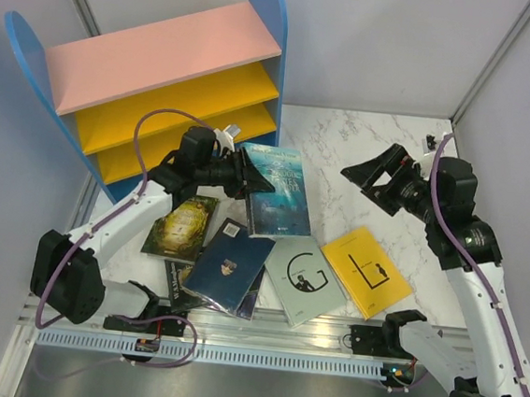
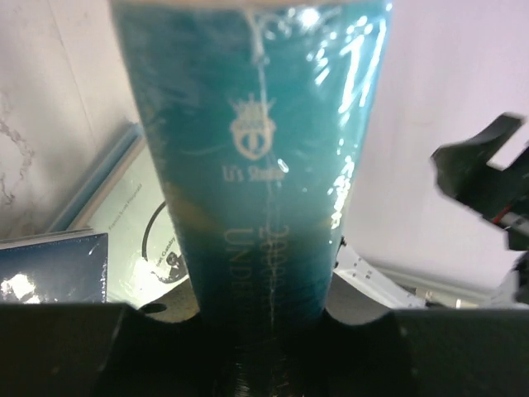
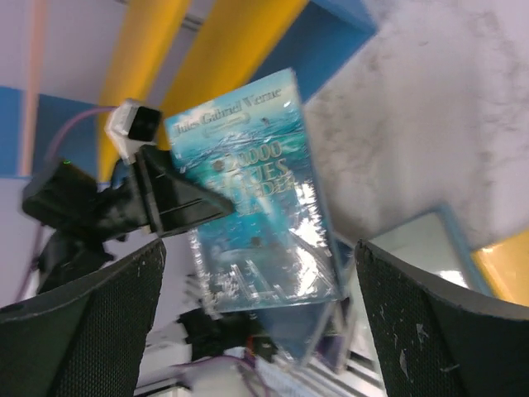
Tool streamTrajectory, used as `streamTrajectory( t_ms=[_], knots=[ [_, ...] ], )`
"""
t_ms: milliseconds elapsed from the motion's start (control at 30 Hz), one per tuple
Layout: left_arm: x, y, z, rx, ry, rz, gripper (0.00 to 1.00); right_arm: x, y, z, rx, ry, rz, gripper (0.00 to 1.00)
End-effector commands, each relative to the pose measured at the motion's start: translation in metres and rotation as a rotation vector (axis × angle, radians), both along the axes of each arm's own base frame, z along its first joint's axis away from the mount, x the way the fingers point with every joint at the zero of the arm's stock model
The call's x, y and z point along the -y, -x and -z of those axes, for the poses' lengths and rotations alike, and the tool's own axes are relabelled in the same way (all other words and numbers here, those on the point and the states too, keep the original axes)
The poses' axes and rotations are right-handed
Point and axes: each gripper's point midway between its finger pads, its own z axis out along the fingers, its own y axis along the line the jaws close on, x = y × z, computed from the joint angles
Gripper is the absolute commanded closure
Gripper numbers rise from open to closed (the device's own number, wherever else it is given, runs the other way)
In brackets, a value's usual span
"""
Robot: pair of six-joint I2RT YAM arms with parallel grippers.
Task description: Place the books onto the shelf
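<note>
My left gripper (image 1: 239, 179) is shut on the spine edge of the teal-blue book (image 1: 279, 195), which is held tilted above the marble table (image 1: 374, 139), right of the shelf's lower boards. Its spine (image 2: 256, 165) fills the left wrist view. The right wrist view shows its cover (image 3: 256, 215) and the left gripper (image 3: 165, 198) clamping it. My right gripper (image 1: 380, 177) hovers open to the book's right, facing it, with nothing between its fingers (image 3: 83, 331). Flat on the table lie a green-gold book (image 1: 182, 228), a navy one (image 1: 230, 266), a pale grey-blue one (image 1: 304, 277) and a yellow one (image 1: 366, 269). The shelf (image 1: 166, 58) stands at the back left.
A dark book (image 1: 175, 279) pokes out from under the navy one. A metal rail (image 1: 260, 348) runs along the near table edge. White walls (image 1: 402, 43) close in the back and both sides.
</note>
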Motion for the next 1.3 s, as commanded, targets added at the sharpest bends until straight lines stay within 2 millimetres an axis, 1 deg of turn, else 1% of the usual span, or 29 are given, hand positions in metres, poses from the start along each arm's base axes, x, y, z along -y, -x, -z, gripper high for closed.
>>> streamTrajectory(
  t_ms=[0,33,67,100,233,267,333,433,467,500,633,667,800,833,867,900,933,967,1000,1033,1067,1100,1133,1167,1200,1233,1267],
  knots=[
    [-0.008,0.003,-0.086,0.157,0.170,0.007,0.98,-0.036,0.013,-0.026,0.006,-0.313,-0.126,0.02],
    [-0.009,0.003,-0.094,0.159,0.189,0.000,0.98,-0.041,0.017,-0.027,0.003,-0.358,-0.150,0.02],
    [-0.010,0.002,-0.103,0.150,0.214,-0.018,0.98,-0.042,0.015,-0.024,0.023,-0.381,-0.156,0.02],
    [-0.011,0.000,-0.116,0.167,0.233,-0.030,0.98,-0.043,0.018,-0.027,0.024,-0.407,-0.157,0.02],
    [-0.012,-0.006,-0.152,0.202,0.335,-0.066,0.98,-0.056,0.024,-0.026,0.019,-0.453,-0.209,0.02],
    [-0.012,-0.005,-0.159,0.189,0.361,-0.075,0.98,-0.061,0.025,-0.023,0.013,-0.451,-0.216,0.02],
    [-0.013,-0.006,-0.171,0.192,0.395,-0.087,0.98,-0.063,0.025,-0.021,0.006,-0.456,-0.209,0.02],
    [-0.015,-0.004,-0.182,0.203,0.439,-0.096,0.98,-0.065,0.026,-0.020,0.005,-0.476,-0.199,0.02],
    [-0.016,-0.004,-0.185,0.203,0.455,-0.101,0.98,-0.067,0.027,-0.017,-0.007,-0.486,-0.197,0.02],
    [-0.016,-0.003,-0.181,0.197,0.452,-0.102,0.98,-0.065,0.027,-0.017,-0.002,-0.491,-0.186,0.02],
    [-0.017,-0.001,-0.180,0.195,0.451,-0.102,0.98,-0.067,0.028,-0.013,-0.009,-0.504,-0.180,0.02],
    [-0.017,0.000,-0.176,0.190,0.448,-0.103,0.98,-0.068,0.027,-0.012,-0.013,-0.504,-0.179,0.02],
    [-0.018,0.002,-0.172,0.181,0.444,-0.103,0.98,-0.070,0.023,-0.017,0.000,-0.522,-0.178,0.02],
    [-0.021,0.004,-0.203,0.216,0.557,-0.115,0.98,-0.072,0.022,-0.023,0.021,-0.537,-0.186,0.02],
    [-0.022,0.003,-0.200,0.213,0.562,-0.121,0.98,-0.073,0.021,-0.026,0.030,-0.545,-0.188,0.02],
    [-0.022,0.003,-0.202,0.221,0.574,-0.123,0.98,-0.074,0.020,-0.027,0.021,-0.557,-0.186,0.02],
    [-0.023,0.003,-0.205,0.216,0.595,-0.132,0.98,-0.075,0.019,-0.037,0.060,-0.574,-0.195,0.02],
    [-0.022,0.001,-0.201,0.207,0.604,-0.139,0.98,-0.078,0.017,-0.038,0.058,-0.581,-0.197,0.02],
    [-0.021,0.002,-0.202,0.206,0.616,-0.137,0.98,-0.079,0.015,-0.040,0.064,-0.591,-0.200,0.03],
    [-0.020,0.002,-0.204,0.208,0.625,-0.142,0.98,-0.080,0.015,-0.047,0.078,-0.619,-0.206,0.04],
    [-0.018,0.000,-0.205,0.209,0.626,-0.142,0.98,-0.084,0.013,-0.047,0.076,-0.628,-0.212,0.05],
    [-0.016,0.002,-0.206,0.208,0.627,-0.134,0.98,-0.085,0.012,-0.049,0.081,-0.639,-0.212,0.08],
    [-0.015,0.002,-0.206,0.211,0.627,-0.135,0.98,-0.086,0.012,-0.058,0.102,-0.657,-0.215,0.11],
    [-0.013,0.003,-0.207,0.211,0.629,-0.129,0.98,-0.087,0.009,-0.061,0.109,-0.662,-0.213,0.16],
    [-0.012,0.004,-0.208,0.216,0.627,-0.134,0.98,-0.087,0.007,-0.065,0.117,-0.670,-0.214,0.24],
    [-0.012,0.002,-0.207,0.218,0.624,-0.145,0.98,-0.089,0.008,-0.076,0.138,-0.680,-0.225,0.28],
    [-0.011,0.001,-0.205,0.214,0.621,-0.150,0.98,-0.091,0.005,-0.078,0.139,-0.681,-0.227,0.30]
  ],
)
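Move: Held by its spine in the left fingers, the teal book has its middle about 5 cm right of that hand, 3 cm back and 3 below. The right hand, empty and wide open, has that middle some 20 cm to its left, 4 back and 11 below. From the right hand, the yellow book lies 3 cm right and 17 back, the pale book 16 left and 21 back, both about 31 below. Raising the teal book about 13 cm, the left arm keeps its pinch on the spine and tips the free side up some 25 degrees. The right hand swings about 9 cm left towards that free edge, rolling some 35 degrees with its left side rising, climbs slightly at the end and starts closing its fingers around the edge; their contact can't be made out. ##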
